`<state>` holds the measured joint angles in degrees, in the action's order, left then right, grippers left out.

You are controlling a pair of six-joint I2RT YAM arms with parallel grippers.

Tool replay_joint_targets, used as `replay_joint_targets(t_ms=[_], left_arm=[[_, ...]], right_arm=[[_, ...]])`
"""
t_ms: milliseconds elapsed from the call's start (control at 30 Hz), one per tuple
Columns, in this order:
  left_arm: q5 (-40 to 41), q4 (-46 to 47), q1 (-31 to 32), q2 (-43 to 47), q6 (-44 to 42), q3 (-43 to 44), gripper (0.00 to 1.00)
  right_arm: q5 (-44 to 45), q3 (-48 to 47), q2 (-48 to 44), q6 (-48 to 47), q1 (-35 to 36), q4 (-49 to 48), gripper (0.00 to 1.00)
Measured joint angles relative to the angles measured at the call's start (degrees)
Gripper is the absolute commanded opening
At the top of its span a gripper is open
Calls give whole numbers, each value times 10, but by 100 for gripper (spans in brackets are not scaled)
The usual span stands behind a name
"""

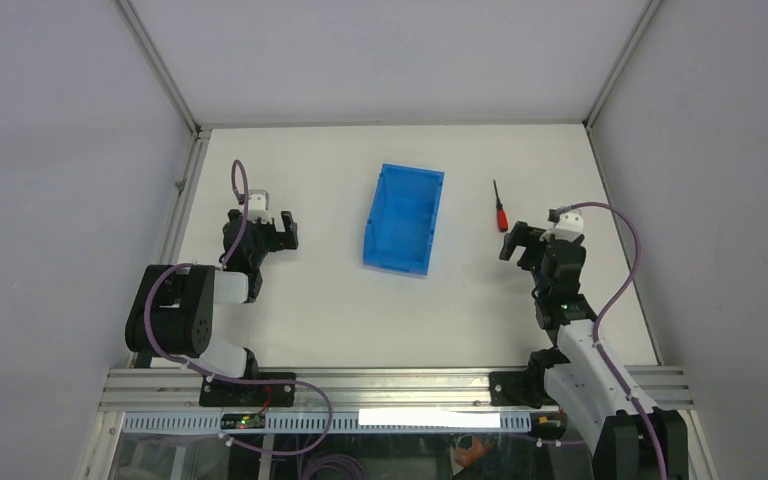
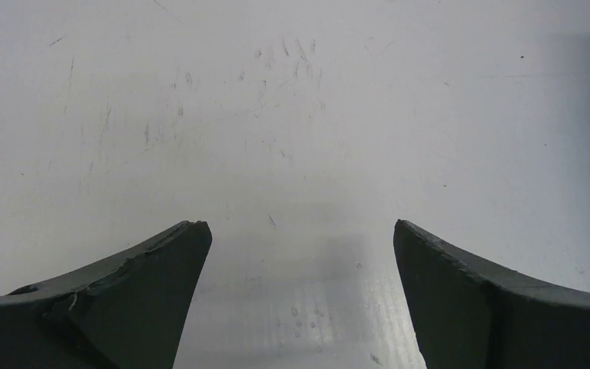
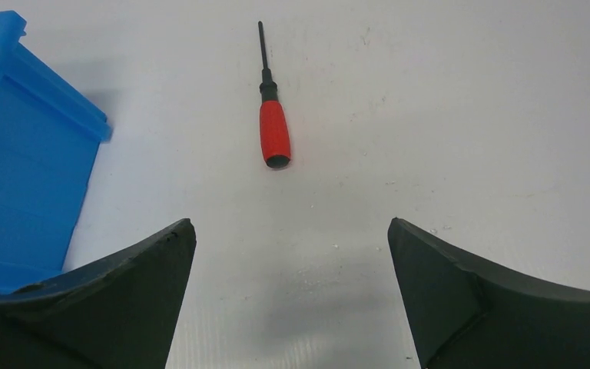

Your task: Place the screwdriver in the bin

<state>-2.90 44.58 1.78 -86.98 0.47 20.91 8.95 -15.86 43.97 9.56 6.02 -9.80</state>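
The screwdriver (image 1: 500,212), red handle and thin black shaft, lies on the white table right of the bin (image 1: 403,218), shaft pointing away. In the right wrist view the screwdriver (image 3: 273,127) lies ahead of my open right gripper (image 3: 290,231), a little left of centre, with the blue bin (image 3: 23,177) at the left edge. My right gripper (image 1: 520,240) sits just near and right of the screwdriver, empty. My left gripper (image 1: 274,232) is open and empty, well left of the bin; its wrist view (image 2: 299,231) shows only bare table.
The white table (image 1: 340,300) is fenced by grey walls and aluminium frame posts (image 1: 160,60). A metal rail (image 1: 390,385) runs along the near edge by the arm bases. Purple cables loop from both arms.
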Motion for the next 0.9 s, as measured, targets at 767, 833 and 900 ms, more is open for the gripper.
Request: replay_joint_targets(t_ms=[767, 833, 900], left_arm=[[0, 0, 0, 0, 0, 0, 99], [0, 0, 0, 0, 0, 0, 99], [0, 0, 0, 0, 0, 0, 99]], right_arm=[[-11, -415, 317, 1, 0, 253, 99], [-13, -471, 376, -7, 0, 292, 99], [-15, -504, 426, -12, 0, 319, 99]])
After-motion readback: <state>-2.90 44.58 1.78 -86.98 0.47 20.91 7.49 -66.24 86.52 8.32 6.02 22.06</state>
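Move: The screwdriver lies on the table about 14 cm ahead of the right hand, 1 cm to its left and some 11 cm below, its shaft pointing forward and its red handle nearer the hand. The blue bin's middle is about 11 cm ahead of the right hand and 23 cm to its left. From the left hand the screwdriver is roughly 51 cm to the right, 6 cm ahead and 4 cm below. Towards the screwdriver, from behind its handle, the right hand reaches forward about 11 cm at an increasing pace, arching up some 6 cm and then starting to sink by a couple. On the way the fingers tip down by some 20 degrees, staying wide open, and come to point down at it from above without touching it. ##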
